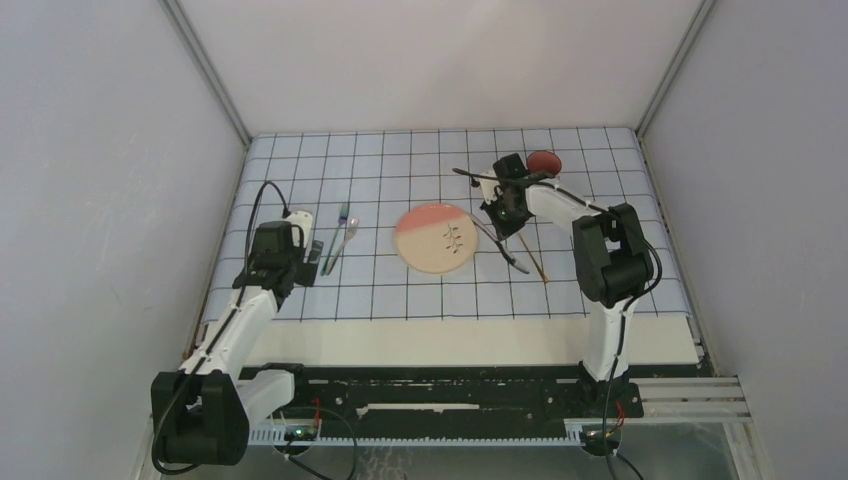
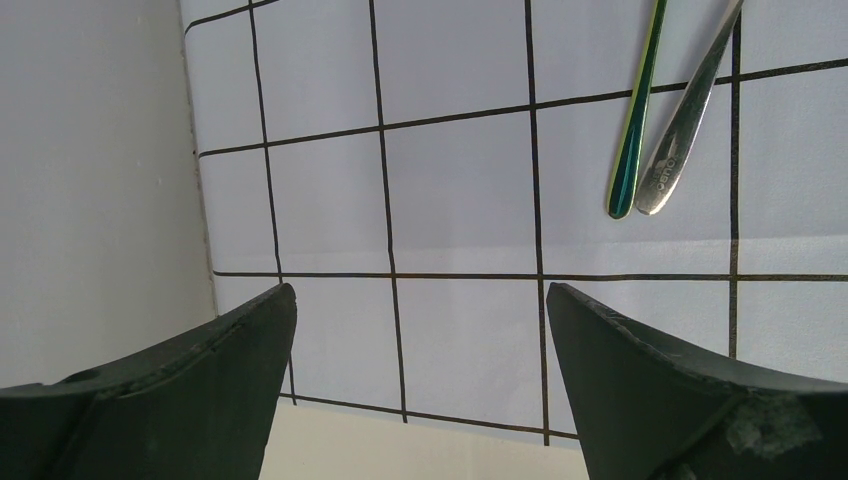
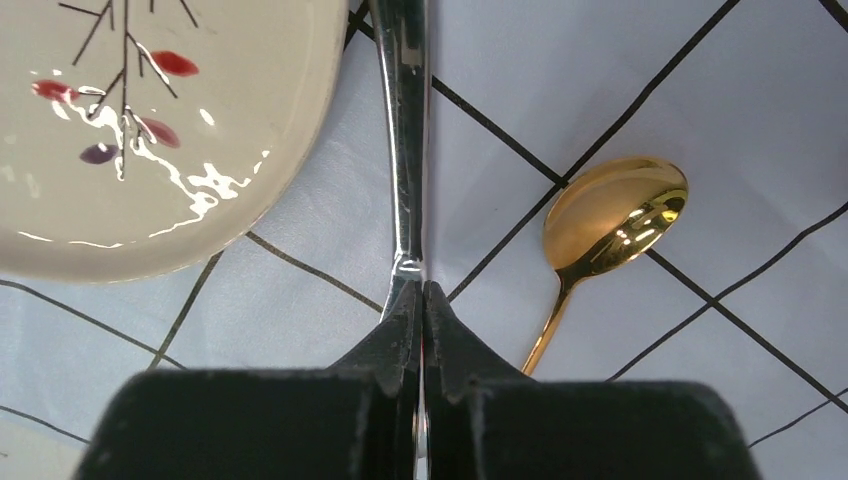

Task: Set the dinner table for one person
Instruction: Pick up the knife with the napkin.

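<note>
A cream and pink plate [image 1: 435, 238] with a twig pattern lies mid-cloth, and its rim [image 3: 150, 150] shows in the right wrist view. My right gripper [image 1: 497, 222] [image 3: 422, 290] is just right of the plate, shut on a thin dark metal utensil [image 3: 408, 150] that lies along the cloth [image 1: 515, 258]. A gold spoon [image 3: 615, 212] [image 1: 537, 262] lies beside it. My left gripper [image 1: 300, 272] [image 2: 420, 300] hangs open and empty over the cloth's near left corner. A green-handled utensil [image 2: 635, 130] [image 1: 335, 240] and a silver one [image 2: 690, 120] [image 1: 347, 238] lie ahead of it.
The pale-blue gridded cloth [image 1: 400, 160] covers most of the cream dinner table [image 1: 450, 335] [image 2: 400, 450]. A red bowl [image 1: 544, 161] stands at the back right. Grey walls close in the left, right and far sides.
</note>
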Controlling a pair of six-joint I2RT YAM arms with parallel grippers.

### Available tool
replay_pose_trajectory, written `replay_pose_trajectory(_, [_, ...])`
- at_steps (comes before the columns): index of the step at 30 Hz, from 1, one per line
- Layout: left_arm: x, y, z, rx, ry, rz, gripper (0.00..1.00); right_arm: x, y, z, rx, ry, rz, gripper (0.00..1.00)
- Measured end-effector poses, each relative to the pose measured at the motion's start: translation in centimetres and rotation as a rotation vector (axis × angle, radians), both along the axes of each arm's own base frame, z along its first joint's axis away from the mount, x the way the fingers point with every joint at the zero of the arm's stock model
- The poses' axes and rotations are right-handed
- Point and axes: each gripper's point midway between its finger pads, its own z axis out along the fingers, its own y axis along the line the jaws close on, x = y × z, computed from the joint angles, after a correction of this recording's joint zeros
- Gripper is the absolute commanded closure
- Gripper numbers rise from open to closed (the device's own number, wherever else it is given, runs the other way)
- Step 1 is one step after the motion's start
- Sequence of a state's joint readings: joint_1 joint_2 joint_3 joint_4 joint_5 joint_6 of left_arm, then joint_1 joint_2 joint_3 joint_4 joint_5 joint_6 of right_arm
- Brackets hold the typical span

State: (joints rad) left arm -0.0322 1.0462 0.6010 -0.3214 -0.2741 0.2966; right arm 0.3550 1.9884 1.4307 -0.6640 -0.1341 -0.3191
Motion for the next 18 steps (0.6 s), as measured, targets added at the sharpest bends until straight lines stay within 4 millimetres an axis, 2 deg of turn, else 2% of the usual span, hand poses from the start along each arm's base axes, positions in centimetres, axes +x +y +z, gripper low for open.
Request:
replay_pose_trajectory(6, [0.0,0.0,0.0,-0.001,0.0,-0.001,0.0,-0.3,0.4,0.1,0.027,0.006,-0.008,1.0])
replay_pose_trajectory(7, [0.0,0.0,0.0,-0.001,-0.001,-0.001,0.0,-0.4,0.4,0.1,0.028,0.009,-0.008,0.98])
replay_pose_trajectory(11, [0.0,0.0,0.0,-0.001,0.0,-0.001,0.0,-0.7,0.3,0.0,0.027,0.023,-0.016,0.72])
replay_pose_trajectory(14, [0.0,0.0,0.0,-0.001,0.001,-0.001,0.0,-0.9,0.2,-0.4,0.021,0.041,-0.018,0.66])
replay_pose_trajectory(18, [-0.1,0.0,0.0,-0.001,0.001,-0.001,0.0,-0.9,0.2,-1.1,0.01,0.063,-0.018,0.62])
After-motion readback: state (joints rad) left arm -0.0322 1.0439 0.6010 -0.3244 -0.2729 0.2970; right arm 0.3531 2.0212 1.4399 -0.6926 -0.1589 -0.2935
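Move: The right hand hovers closed over the knife, near where handle meets blade; the knife's middle lies only about 2 cm below, roughly 1 cm ahead and 1 cm left. The plate's centre is level with the hand and some 16 cm to its left; the gold spoon's middle is about 6 cm right and 2 cm back, and the mug 17 cm ahead, 10 cm right. From the left hand the knife is about 10 cm ahead, 52 cm right and 9 cm below. With the fingers still shut, the right hand eases back about 1 cm above the lying knife, wandering very slightly left, the wrist tipping by barely 5 degrees. It then opens the fingers to about a third and sinks roughly 1 cm in the same stretch, bringing the two tips down on either side of the knife near the joint of handle and blade, without closing on it. ##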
